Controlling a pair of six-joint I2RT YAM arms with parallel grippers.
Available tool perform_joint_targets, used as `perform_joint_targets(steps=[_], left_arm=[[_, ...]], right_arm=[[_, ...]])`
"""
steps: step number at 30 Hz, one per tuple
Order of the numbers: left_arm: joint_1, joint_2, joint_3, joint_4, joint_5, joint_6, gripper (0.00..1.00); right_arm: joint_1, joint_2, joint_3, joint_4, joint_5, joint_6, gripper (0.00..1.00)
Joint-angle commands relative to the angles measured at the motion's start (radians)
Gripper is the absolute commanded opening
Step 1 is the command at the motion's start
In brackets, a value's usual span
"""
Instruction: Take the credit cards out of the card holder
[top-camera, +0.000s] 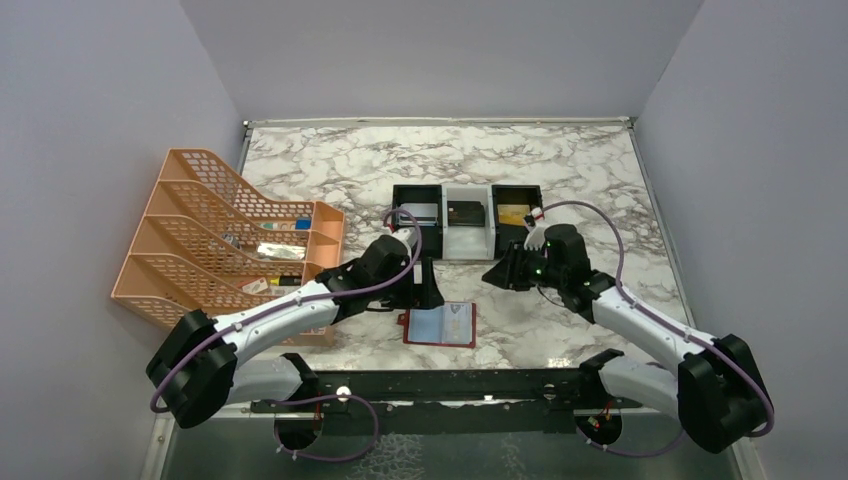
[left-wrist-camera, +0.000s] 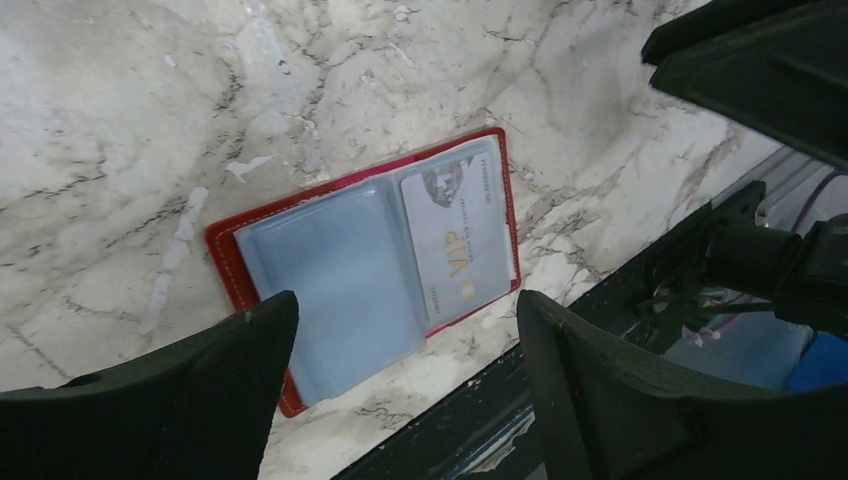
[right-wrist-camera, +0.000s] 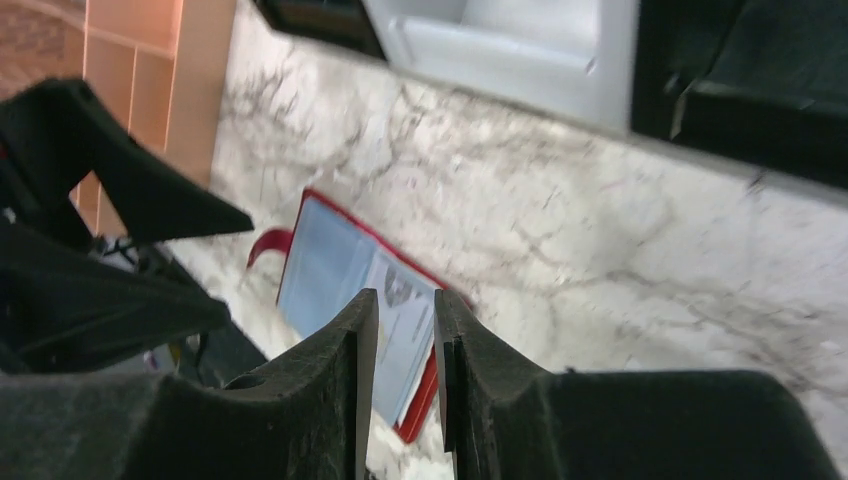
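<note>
The card holder (top-camera: 440, 325) lies open on the marble near the front edge, red-bordered with two pale blue panels (left-wrist-camera: 330, 275). A silvery-white credit card (left-wrist-camera: 455, 235) marked VIP sits in one panel. My left gripper (top-camera: 428, 296) hovers just above the holder's far left corner, open (left-wrist-camera: 408, 305), with nothing between its fingers. My right gripper (top-camera: 490, 275) hangs above the table right of the holder. Its jaws (right-wrist-camera: 405, 300) stand a narrow gap apart with nothing in it. Other credit cards lie in the tray: silvery (top-camera: 421, 213), black (top-camera: 466, 212), gold (top-camera: 512, 214).
The black-and-white three-compartment tray (top-camera: 466, 240) stands behind both grippers, also showing in the right wrist view (right-wrist-camera: 520, 40). An orange file rack (top-camera: 230, 240) holding small items fills the left side. A black rail (top-camera: 440, 385) runs along the table's near edge.
</note>
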Motion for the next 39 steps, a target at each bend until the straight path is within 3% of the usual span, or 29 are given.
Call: perform_joint_targets(steps=[1, 15, 21, 35, 39], left_arm=[[-0.034, -0.002, -0.035, 0.157, 0.028, -0.059, 0.81], [-0.139, 0.046, -0.123, 0.329, -0.042, -0.151, 0.76], [-0.149, 0.058, -0.128, 0.373, -0.031, -0.161, 0.73], [-0.179, 0.152, -0.126, 0.457, -0.034, -0.204, 0.60], [-0.192, 0.190, -0.104, 0.438, -0.034, -0.187, 0.54]], right_arm=[[0.032, -0.060, -0.052, 0.020, -0.121, 0.030, 0.28], [0.170, -0.027, -0.132, 0.063, -0.147, 0.058, 0.28], [0.203, -0.139, -0.151, 0.035, -0.049, 0.092, 0.26], [0.236, 0.068, -0.126, 0.121, -0.159, 0.075, 0.25], [0.236, 0.111, -0.100, 0.100, -0.111, 0.047, 0.25]])
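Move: Right and back of the left hand, the VIP card lies in the card holder's right page, about 7 cm right, 4 cm back and 8 cm below. The empty page is some 2 cm left and 4 cm back of that hand. From the right hand the same card is roughly 7 cm back, 7 cm left and 8 cm below; the white tray stands about 17 cm ahead and 4 cm left, the right black tray 17 cm ahead and 8 cm right. Converging on the VIP card, the right hand sweeps back about 10 cm, left and down, bobbing up briefly midway, and tips downward while turning counter-clockwise some 15 degrees, its fingers staying nearly shut. The left hand slides right about 6 cm, then back and down a little, its left side dipping as its open fingers narrow. Both come close above the page; no touch can be made out. ##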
